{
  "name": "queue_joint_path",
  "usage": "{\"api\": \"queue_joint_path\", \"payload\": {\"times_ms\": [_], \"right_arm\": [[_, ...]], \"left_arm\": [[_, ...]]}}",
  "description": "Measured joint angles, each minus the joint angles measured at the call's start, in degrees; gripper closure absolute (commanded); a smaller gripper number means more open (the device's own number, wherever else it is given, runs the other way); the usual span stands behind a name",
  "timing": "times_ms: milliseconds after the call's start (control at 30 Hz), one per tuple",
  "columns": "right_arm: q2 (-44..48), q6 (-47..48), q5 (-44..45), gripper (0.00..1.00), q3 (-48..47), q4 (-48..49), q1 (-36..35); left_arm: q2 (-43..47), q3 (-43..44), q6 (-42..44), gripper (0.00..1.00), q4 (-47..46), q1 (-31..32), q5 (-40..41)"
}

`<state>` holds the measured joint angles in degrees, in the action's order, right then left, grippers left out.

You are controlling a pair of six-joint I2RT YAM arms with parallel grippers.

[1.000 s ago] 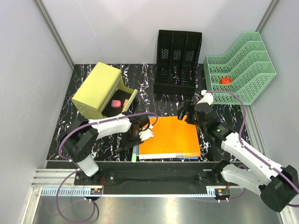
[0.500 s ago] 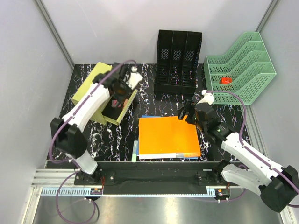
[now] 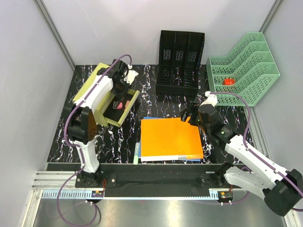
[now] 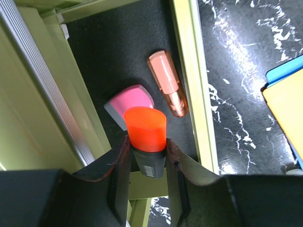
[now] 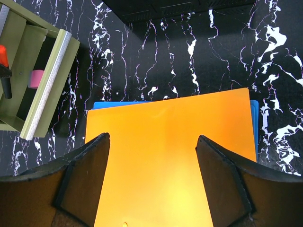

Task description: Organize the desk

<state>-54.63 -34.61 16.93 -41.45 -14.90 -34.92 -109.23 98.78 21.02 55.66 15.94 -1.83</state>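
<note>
The desk (image 3: 113,142) is black with white veins. My left gripper (image 4: 146,151) is shut on a dark marker with an orange cap (image 4: 145,128) and holds it over the open drawer (image 4: 187,71) of a yellow-green box (image 3: 92,80). A pink eraser (image 4: 130,98) and a peach tube (image 4: 166,80) lie in the drawer. In the top view the left gripper (image 3: 121,93) is above the drawer (image 3: 129,109). My right gripper (image 5: 153,142) is open and empty above an orange folder (image 5: 156,118), near its far edge (image 3: 170,137).
A blue folder (image 5: 113,104) lies under the orange one. A green pen (image 3: 136,152) lies by the folders' left edge. A black mesh file holder (image 3: 180,61) stands at the back. A green tiered tray (image 3: 244,71) at the back right holds a red thing (image 3: 229,81).
My left arm has swung from the folder's left edge up and back to the drawer, with the marker in its jaws. The right arm has barely moved.
</note>
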Motion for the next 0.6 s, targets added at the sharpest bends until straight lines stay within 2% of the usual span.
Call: {"api": "queue_joint_path", "payload": {"times_ms": [33, 100, 167, 233, 433, 600], "right_arm": [[0.0, 0.0, 0.02, 0.19, 0.0, 0.0, 0.0], [-0.02, 0.0, 0.02, 0.19, 0.0, 0.0, 0.02], [-0.04, 0.0, 0.02, 0.18, -0.04, 0.0, 0.04], [-0.11, 0.02, 0.0, 0.18, -0.13, 0.0, 0.07], [-0.17, 0.02, 0.04, 0.18, -0.13, -0.02, 0.07], [-0.31, 0.04, 0.13, 0.18, -0.13, -0.02, 0.07]], "left_arm": [[-0.09, 0.28, -0.13, 0.58, -0.04, 0.09, -0.09], [-0.37, 0.9, -0.55, 0.43, -0.17, 0.17, -0.22], [-0.55, 1.01, -0.85, 0.38, -0.52, 0.15, -0.44], [-0.57, 1.01, -1.38, 0.19, -0.48, 0.17, -0.66], [2.29, -2.67, -1.4, 0.18, -1.55, 1.31, -2.51], [13.73, -13.88, 0.28, 0.17, 0.11, 5.66, -3.21]]}}
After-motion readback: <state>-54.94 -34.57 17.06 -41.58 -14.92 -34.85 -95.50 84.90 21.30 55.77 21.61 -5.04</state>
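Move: The left gripper already holds the orange-and-black marker over the open drawer, whose floor lies straight below, about 9 cm down. Down in there the pink eraser sits about 1 cm ahead and 1 cm left, the salmon marker 1 cm ahead and some 4 cm right. The green highlighter lies on the table about 24 cm back and 6 cm right, 12 cm lower. From the right hand the drawer is about 10 cm ahead, 28 cm left and 14 cm down. Hold the left gripper nearly still above the drawer, drifting only a centimetre or two to the right, and open the fingers wide to let go of the orange-and-black marker. Once they are open, draw the empty hand back about 7 cm and slightly right, over the drawer's near end towards the green highlighter, at almost the same height and with the fingers still pointing down. ##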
